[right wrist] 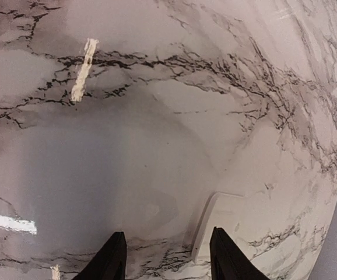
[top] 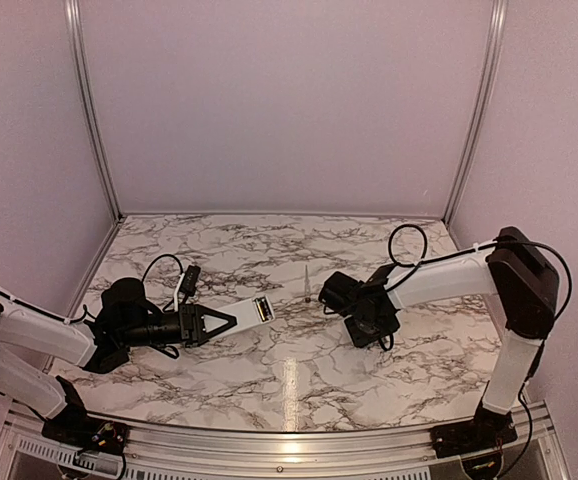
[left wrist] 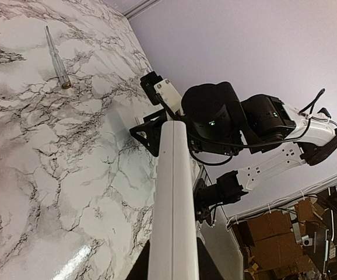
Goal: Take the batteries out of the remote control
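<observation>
My left gripper [top: 219, 320] is shut on the near end of the white remote control [top: 249, 312], holding it off the marble table [top: 299, 380]. In the left wrist view the remote control [left wrist: 174, 192] runs straight out from between the jaws of the left gripper [left wrist: 173, 259]. A small dark opening [top: 262, 308] shows near its far end; I cannot make out the batteries in it. My right gripper [top: 329, 296] hangs just beyond that end. In its own view the right gripper [right wrist: 167, 256] is open and empty, close over the table, with a flat white cover-like piece [right wrist: 232, 224] lying beside the right fingertip [right wrist: 224, 256].
A long thin grey rod with a dark tip [top: 309, 283] lies on the table behind the remote's far end, also in the left wrist view as the rod [left wrist: 58, 55]. Pale enclosure walls [top: 289, 100] close the table at the back and both sides.
</observation>
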Motion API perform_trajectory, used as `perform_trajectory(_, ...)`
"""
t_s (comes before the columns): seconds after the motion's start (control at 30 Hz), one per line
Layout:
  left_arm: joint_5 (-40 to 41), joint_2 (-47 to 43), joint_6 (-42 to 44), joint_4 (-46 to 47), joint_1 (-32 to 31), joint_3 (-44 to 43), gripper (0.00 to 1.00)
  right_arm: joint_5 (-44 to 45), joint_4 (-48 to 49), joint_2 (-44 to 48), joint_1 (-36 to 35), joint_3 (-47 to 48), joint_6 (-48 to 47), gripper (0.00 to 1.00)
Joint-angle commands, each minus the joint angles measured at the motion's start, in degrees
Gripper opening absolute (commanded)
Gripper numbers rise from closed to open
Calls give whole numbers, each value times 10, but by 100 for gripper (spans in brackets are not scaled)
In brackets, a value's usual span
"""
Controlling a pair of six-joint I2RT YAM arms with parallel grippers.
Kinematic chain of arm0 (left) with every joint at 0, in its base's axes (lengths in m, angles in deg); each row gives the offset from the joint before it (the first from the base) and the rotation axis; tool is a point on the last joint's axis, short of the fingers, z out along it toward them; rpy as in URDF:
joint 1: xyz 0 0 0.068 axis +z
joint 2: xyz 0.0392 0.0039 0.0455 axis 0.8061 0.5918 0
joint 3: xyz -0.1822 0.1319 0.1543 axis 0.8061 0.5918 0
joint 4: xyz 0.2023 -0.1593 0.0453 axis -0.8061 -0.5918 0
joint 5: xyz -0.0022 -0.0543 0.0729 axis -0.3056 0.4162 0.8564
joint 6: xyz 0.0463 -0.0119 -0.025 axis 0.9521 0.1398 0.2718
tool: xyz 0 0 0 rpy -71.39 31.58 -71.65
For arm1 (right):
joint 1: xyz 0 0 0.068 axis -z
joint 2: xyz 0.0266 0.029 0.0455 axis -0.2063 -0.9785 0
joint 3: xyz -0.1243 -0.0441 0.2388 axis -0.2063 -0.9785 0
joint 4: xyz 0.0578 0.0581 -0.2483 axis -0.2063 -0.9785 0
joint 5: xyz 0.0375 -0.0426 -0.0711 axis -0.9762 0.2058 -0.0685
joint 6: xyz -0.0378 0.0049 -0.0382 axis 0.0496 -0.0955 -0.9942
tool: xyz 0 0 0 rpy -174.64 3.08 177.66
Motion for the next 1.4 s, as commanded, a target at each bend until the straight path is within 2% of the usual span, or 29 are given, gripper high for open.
perform_trajectory(0.0,-7,-9,6,14,6,7,0,-43,41,38,-8,-10,-16,49)
perform_trajectory(0.07,-8,-9,8,13,7,8,0,-50,48,55,-15,-12,-18,50)
perform_trajectory(0.23,-11,-11,14,9,11,8,0,-65,67,90,-30,-18,-25,64)
perform_trajectory(0.43,2,-26,33,-19,15,6,0,-80,108,124,-37,-28,-24,67)
perform_trajectory(0.67,19,-46,45,-43,15,7,0,-132,218,137,-38,-48,-17,77)
perform_trajectory(1.13,15,-27,42,-50,16,1,0,-102,252,17,-34,61,12,74)
perform_trajectory(1.27,-2,-1,41,-46,15,-9,0,-103,254,22,-32,64,3,73)
perform_trajectory(1.37,-36,54,17,8,15,-16,0,-98,251,50,-24,43,2,73)
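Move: The batteries sit in the uncovered end of the remote the left hand holds, about 7 cm to that hand's right, 3 ahead and roughly level. From the right hand they lie some 20 cm left, 4 back and 13 above. The clear screwdriver lies on the table, its middle roughly 16 cm ahead of the right hand and 12 left, while the battery cover lies about 5 cm to its right and 2 ahead, both a couple of centimetres below. The left hand keeps its pinch on the remote, sinking about 1.5 cm near the end. Leaving the battery cover, the right hand swings left about 13 cm towards the remote's battery end, first rising some 5 cm, then reaching 4 cm forward beside the screwdriver's handle end; its wrist rolls some 30 degrees to swing the fingers left as they open wider. ##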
